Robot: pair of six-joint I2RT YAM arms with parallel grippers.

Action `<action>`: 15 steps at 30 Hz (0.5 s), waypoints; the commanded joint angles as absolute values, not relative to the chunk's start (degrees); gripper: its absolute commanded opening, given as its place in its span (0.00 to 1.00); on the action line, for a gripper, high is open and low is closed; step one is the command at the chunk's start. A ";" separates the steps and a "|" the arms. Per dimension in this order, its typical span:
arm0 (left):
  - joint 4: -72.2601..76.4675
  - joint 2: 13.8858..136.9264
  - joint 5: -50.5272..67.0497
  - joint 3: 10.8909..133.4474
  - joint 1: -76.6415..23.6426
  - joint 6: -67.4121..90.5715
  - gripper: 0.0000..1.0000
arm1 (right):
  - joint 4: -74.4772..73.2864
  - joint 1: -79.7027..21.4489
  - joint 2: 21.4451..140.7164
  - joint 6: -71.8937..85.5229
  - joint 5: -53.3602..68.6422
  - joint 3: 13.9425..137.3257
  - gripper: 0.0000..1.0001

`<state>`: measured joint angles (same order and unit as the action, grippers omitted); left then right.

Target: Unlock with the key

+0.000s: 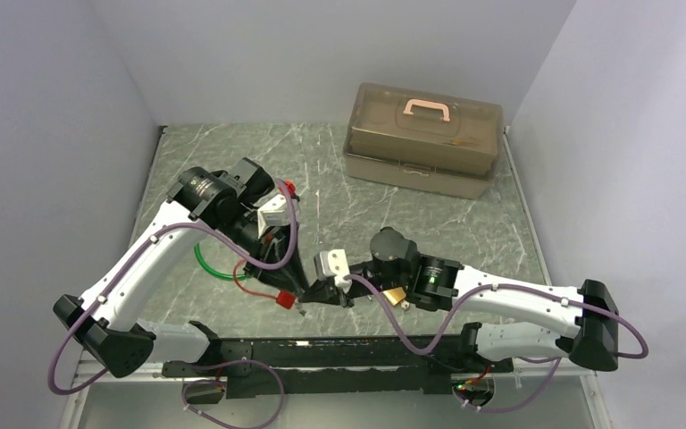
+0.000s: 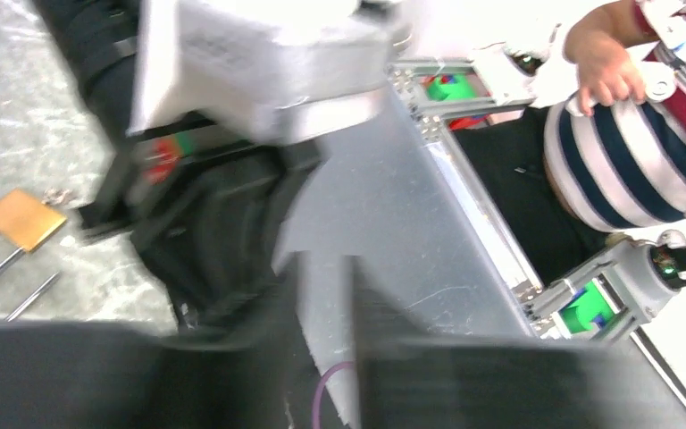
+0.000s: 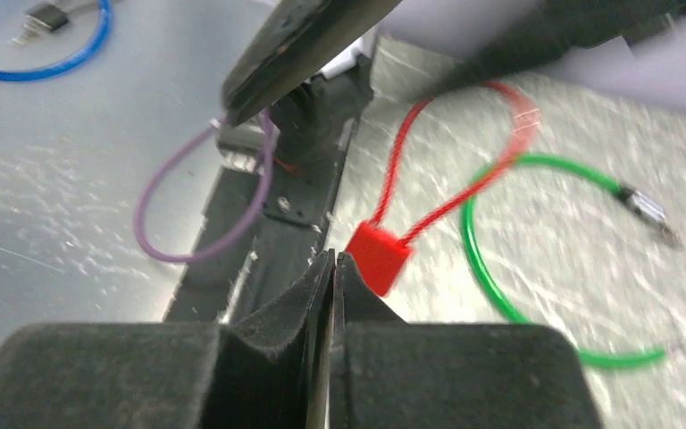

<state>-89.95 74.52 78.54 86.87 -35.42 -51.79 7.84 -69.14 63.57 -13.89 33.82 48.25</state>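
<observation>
A red cable lock hangs above the marbled table; its square red body is right at my right gripper's tips. My right gripper is shut, with a thin pale sliver edge-on between its pads; I cannot tell whether that is the key. A key shows beside the lock's red body. My left gripper hangs over the red lock, jaws a little apart with only grey surface showing between them. A brass padlock lies under the right arm.
A green cable loop lies left of the red lock. A blue cable loop rests on the grey front shelf. A brown toolbox stands at the back right. A person in a striped shirt is beyond the front edge.
</observation>
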 commanded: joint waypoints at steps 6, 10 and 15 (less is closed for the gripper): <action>-90.44 70.24 85.64 79.73 -34.73 -55.64 0.00 | -5.14 -66.57 54.53 -21.14 22.92 56.98 0.15; -90.38 68.76 80.46 74.82 -30.94 -60.56 0.00 | -7.20 -66.61 54.00 -21.04 19.78 57.59 0.45; -90.24 70.43 68.07 66.98 -19.53 -69.25 0.13 | -4.84 -66.62 51.30 -16.94 15.81 50.70 0.66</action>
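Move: Between and just below the crossed fingertips, already out of both grippers, the red padlock hangs in the air with its key: about 5 cm left of the right hand, 2 cm ahead and 7 cm below. From the left hand it is some 4 cm left, 2 cm ahead and 13 cm below. The brass padlock lies on the table 20 cm right of the right hand and 12 cm ahead; the green cable lock 18 cm left and 25 cm ahead. Swinging clear with nothing in its fingers, the right hand dips briefly while going forward, then climbs to about 7 cm above its start and draws some 5 cm right, away from the left hand, opening past halfway and turning about 15 degrees clockwise. The empty left hand snaps its fingers shut, eases back slightly, then sinks about 5 cm and moves a little left. ##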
